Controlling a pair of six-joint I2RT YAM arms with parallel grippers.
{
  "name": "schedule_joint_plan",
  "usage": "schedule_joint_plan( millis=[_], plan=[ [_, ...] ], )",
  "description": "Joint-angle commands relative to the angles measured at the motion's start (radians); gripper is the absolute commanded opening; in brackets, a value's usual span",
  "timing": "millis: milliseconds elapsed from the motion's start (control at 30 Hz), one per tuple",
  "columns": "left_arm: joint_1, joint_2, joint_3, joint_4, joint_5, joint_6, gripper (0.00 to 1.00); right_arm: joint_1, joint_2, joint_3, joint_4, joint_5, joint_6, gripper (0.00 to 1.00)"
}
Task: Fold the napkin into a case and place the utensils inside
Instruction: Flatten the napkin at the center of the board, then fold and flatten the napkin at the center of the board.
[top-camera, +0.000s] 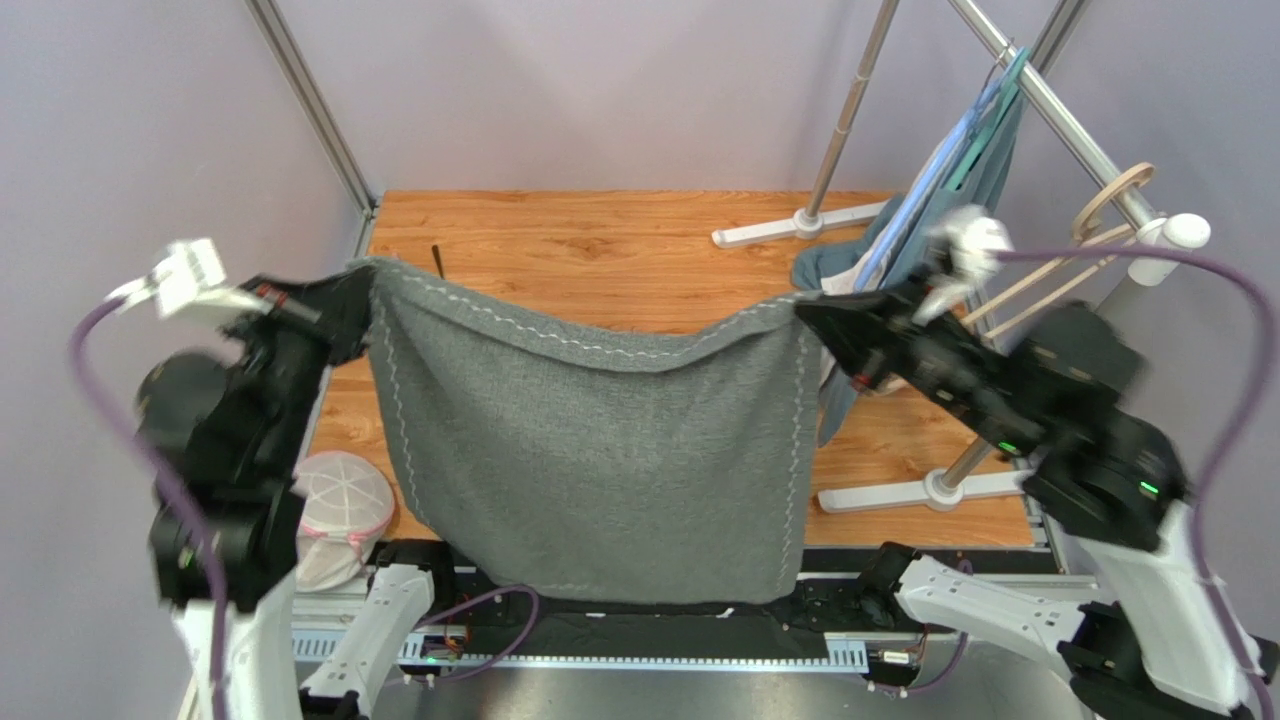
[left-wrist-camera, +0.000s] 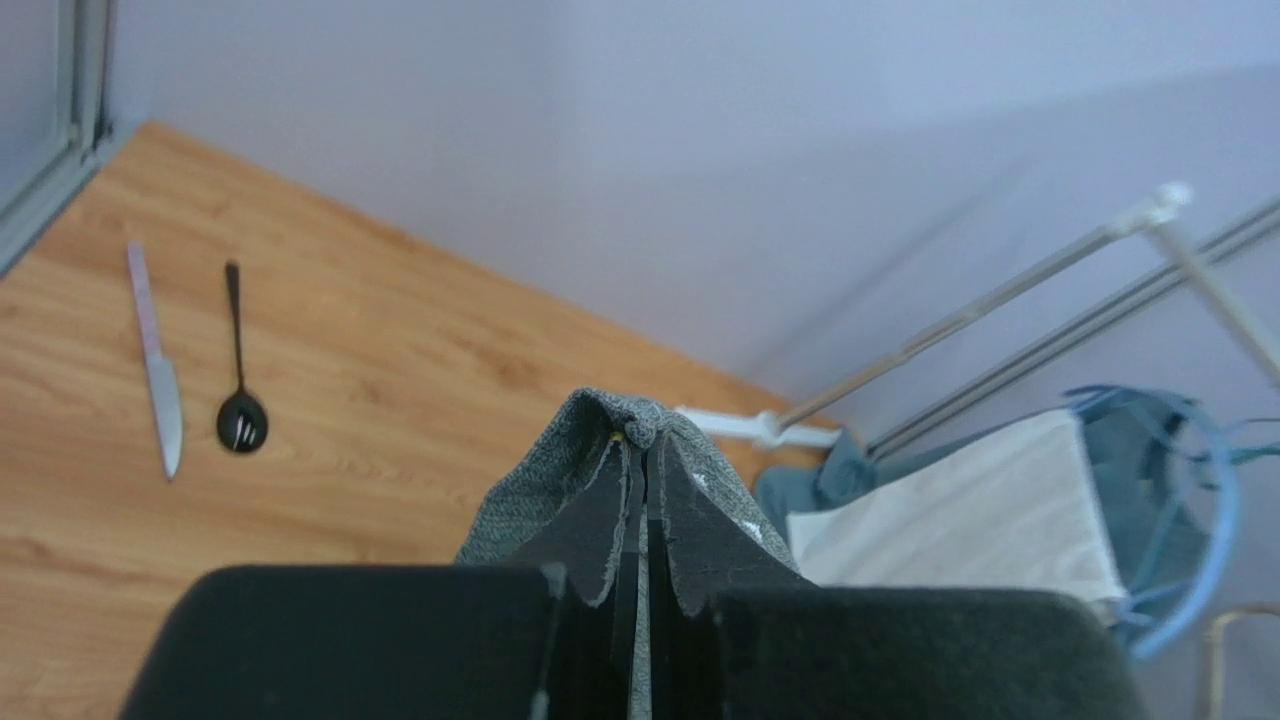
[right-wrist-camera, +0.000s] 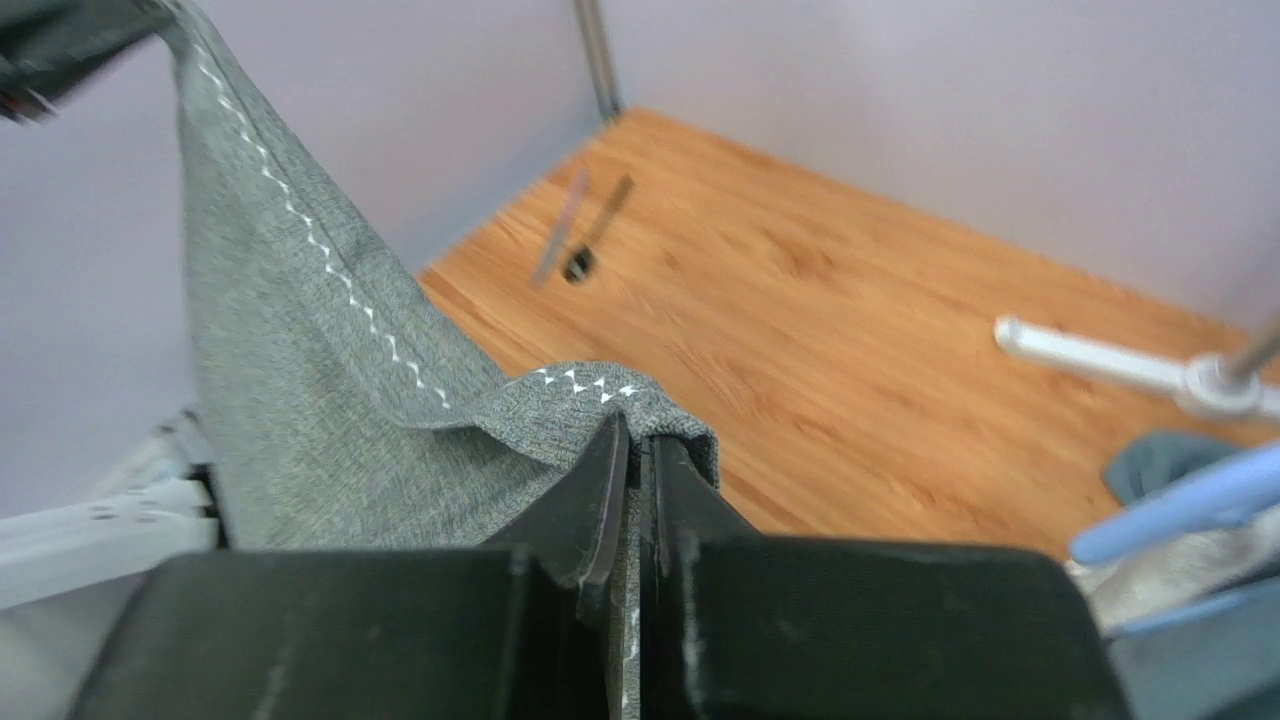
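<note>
The dark grey napkin (top-camera: 594, 450) hangs spread in the air above the wooden table (top-camera: 631, 248), its pale-stitched top edge sagging between the two arms. My left gripper (top-camera: 358, 293) is shut on its upper left corner, the cloth bunched over the closed jaws (left-wrist-camera: 646, 450). My right gripper (top-camera: 812, 315) is shut on the upper right corner (right-wrist-camera: 636, 443). The silver knife (left-wrist-camera: 155, 368) and black spoon (left-wrist-camera: 239, 375) lie side by side on the table at the far left, blurred in the right wrist view. In the top view the napkin hides all but the spoon's handle tip (top-camera: 437, 260).
A drying rack (top-camera: 1052, 105) with a teal-grey garment (top-camera: 939, 195) and hangers stands at the back right, its white feet (top-camera: 774, 230) on the table. A white mesh item (top-camera: 343, 510) lies at the near left beside the left arm. Grey walls enclose the table.
</note>
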Motion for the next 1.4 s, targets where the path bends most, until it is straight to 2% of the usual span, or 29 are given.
schedule_joint_plan(
  millis=[0,33,100,200,400,533,767,833,933,1167,1367],
  plan=[
    [-0.002,0.181,-0.125,0.136,0.012,0.039,0.0,-0.173,0.173,-0.115,0.063,0.082,0.013,0.0],
    [-0.001,0.214,-0.164,0.195,0.017,0.037,0.0,-0.227,0.191,-0.135,0.086,0.02,0.03,0.0],
    [-0.001,0.329,-0.195,0.261,0.031,0.057,0.0,-0.331,0.263,-0.183,0.139,-0.01,0.05,0.0],
    [0.008,0.506,-0.196,0.335,0.044,0.071,0.0,-0.378,0.401,-0.154,0.165,-0.004,0.031,0.0],
    [0.019,0.8,-0.102,0.397,0.126,0.08,0.0,-0.416,0.624,-0.047,0.09,-0.016,0.026,0.0],
    [0.022,0.895,-0.022,0.336,0.172,0.085,0.0,-0.407,0.649,-0.045,0.071,-0.023,0.038,0.0],
    [0.028,0.865,-0.045,0.191,0.158,0.111,0.0,-0.375,0.547,-0.146,0.048,0.01,0.066,0.0],
    [0.042,0.843,-0.062,0.15,0.157,0.123,0.0,-0.367,0.524,-0.168,0.016,-0.033,0.083,0.0],
    [0.047,0.799,-0.062,0.043,0.105,0.16,0.0,-0.317,0.465,-0.246,-0.011,-0.087,0.129,0.0],
    [0.071,0.713,-0.14,-0.151,-0.037,0.243,0.0,-0.107,0.32,-0.416,-0.061,-0.095,0.227,0.0],
    [0.071,0.723,-0.251,-0.197,-0.051,0.266,0.0,-0.083,0.251,-0.597,-0.03,-0.156,0.271,0.0]
  ],
)
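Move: Below and ahead of both hands, which hold the hanging napkin's two upper corners, is the board's centre: about 23 cm ahead, 31 cm right and 44 cm down from the left hand, and 25 cm ahead, 17 cm left and 42 cm down from the right. Down at board level, the spoon is 36 cm ahead and 9 cm left of the left hand, the knife 34 cm ahead and 15 cm left, the mesh bag 6 cm back and 26 cm left. Swinging the held napkin forward and down over the board, the left hand goes about 27 cm each way, the right slightly less. Both then draw back towards the bases, the right farther (some 18 cm against 12), sinking a few more centimetres late. Fingers stay shut on the corners and tip down throughout, 45 to 60 degrees in all. ##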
